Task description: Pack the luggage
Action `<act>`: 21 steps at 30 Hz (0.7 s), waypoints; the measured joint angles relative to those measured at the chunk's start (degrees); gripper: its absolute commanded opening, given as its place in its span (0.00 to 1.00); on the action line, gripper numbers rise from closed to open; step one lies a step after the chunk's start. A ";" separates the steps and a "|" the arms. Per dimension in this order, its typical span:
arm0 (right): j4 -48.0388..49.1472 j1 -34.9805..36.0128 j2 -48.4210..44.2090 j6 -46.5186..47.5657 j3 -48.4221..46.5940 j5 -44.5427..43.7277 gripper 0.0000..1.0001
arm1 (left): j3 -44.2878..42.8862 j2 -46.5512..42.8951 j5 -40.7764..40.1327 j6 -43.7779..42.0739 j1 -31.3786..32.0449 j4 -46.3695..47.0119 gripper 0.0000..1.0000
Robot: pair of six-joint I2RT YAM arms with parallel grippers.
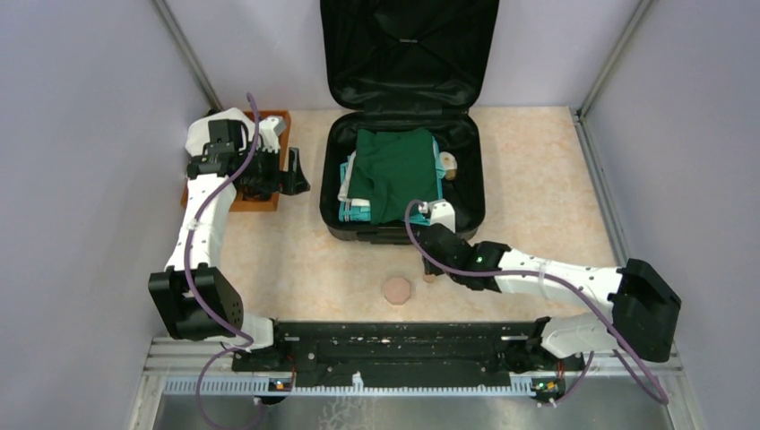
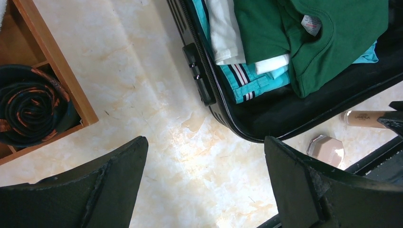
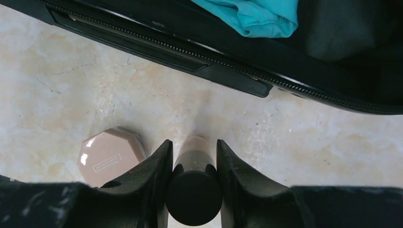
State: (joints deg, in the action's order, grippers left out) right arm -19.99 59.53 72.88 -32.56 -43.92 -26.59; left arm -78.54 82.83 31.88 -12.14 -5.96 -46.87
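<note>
The luggage (image 1: 333,179) lies open on the table with its lid upright against the back wall. Inside it, a green shirt (image 1: 394,170) lies over teal and white clothes. My right gripper (image 3: 194,145) is down at the table in front of the luggage, shut on a beige bottle (image 3: 192,159) with a black cap; both fingers touch its sides. A beige octagonal compact (image 3: 110,154) lies just left of it. My left gripper (image 2: 204,142) hangs open and empty over bare table between the wooden tray (image 2: 62,76) and the luggage (image 2: 209,95).
A dark rolled tie (image 2: 28,107) sits in a compartment of the tray (image 1: 260,204) at the left. A small beige item (image 1: 448,164) rests in the luggage beside the shirt. Grey walls close in both sides, and the arms' black rail (image 1: 403,345) runs along the near edge.
</note>
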 measured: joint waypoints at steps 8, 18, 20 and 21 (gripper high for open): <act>-14.53 -14.51 0.50 4.44 -21.51 6.91 0.00 | 0.00 -0.07 0.07 -0.02 0.00 -0.31 0.98; -18.21 -34.16 18.18 13.44 -41.81 12.68 0.00 | -0.11 -0.09 0.24 -0.02 0.00 -0.35 0.98; -19.52 -35.06 24.09 14.56 -42.69 13.20 0.00 | -0.11 -0.13 0.22 -0.04 0.00 -0.35 0.98; -20.74 -35.43 27.47 15.02 -43.39 13.14 0.00 | -0.11 -0.17 0.17 -0.04 0.00 -0.35 0.98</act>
State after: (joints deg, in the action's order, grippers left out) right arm -40.73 24.10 100.36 -17.54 -87.31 -13.45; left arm -78.65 82.65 32.05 -12.19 -5.96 -47.22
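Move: The right hand grips the top of the foundation bottle, which stands on the table. It is bound for the bare strip inside the suitcase, right of the clothes, about 19 cm ahead, 9 cm to the right and some 5 cm lower. The small jar lies roughly 24 cm ahead and 5 cm right, the green shirt 20 cm ahead and 8 cm left, the compact 2 cm back and 8 cm left. From the left hand, the strip is about 38 cm right, 3 cm ahead and 17 cm below. Keeping its pinch on the upper end of the foundation bottle, the right hand lifts it off the table and carries it fast in an arc over the suitcase's near wall, about 20 cm forward and 9 cm right. It climbs some 16 cm, then sinks about 10 towards the strip beside the clothes, turning some 15 degrees clockwise. ##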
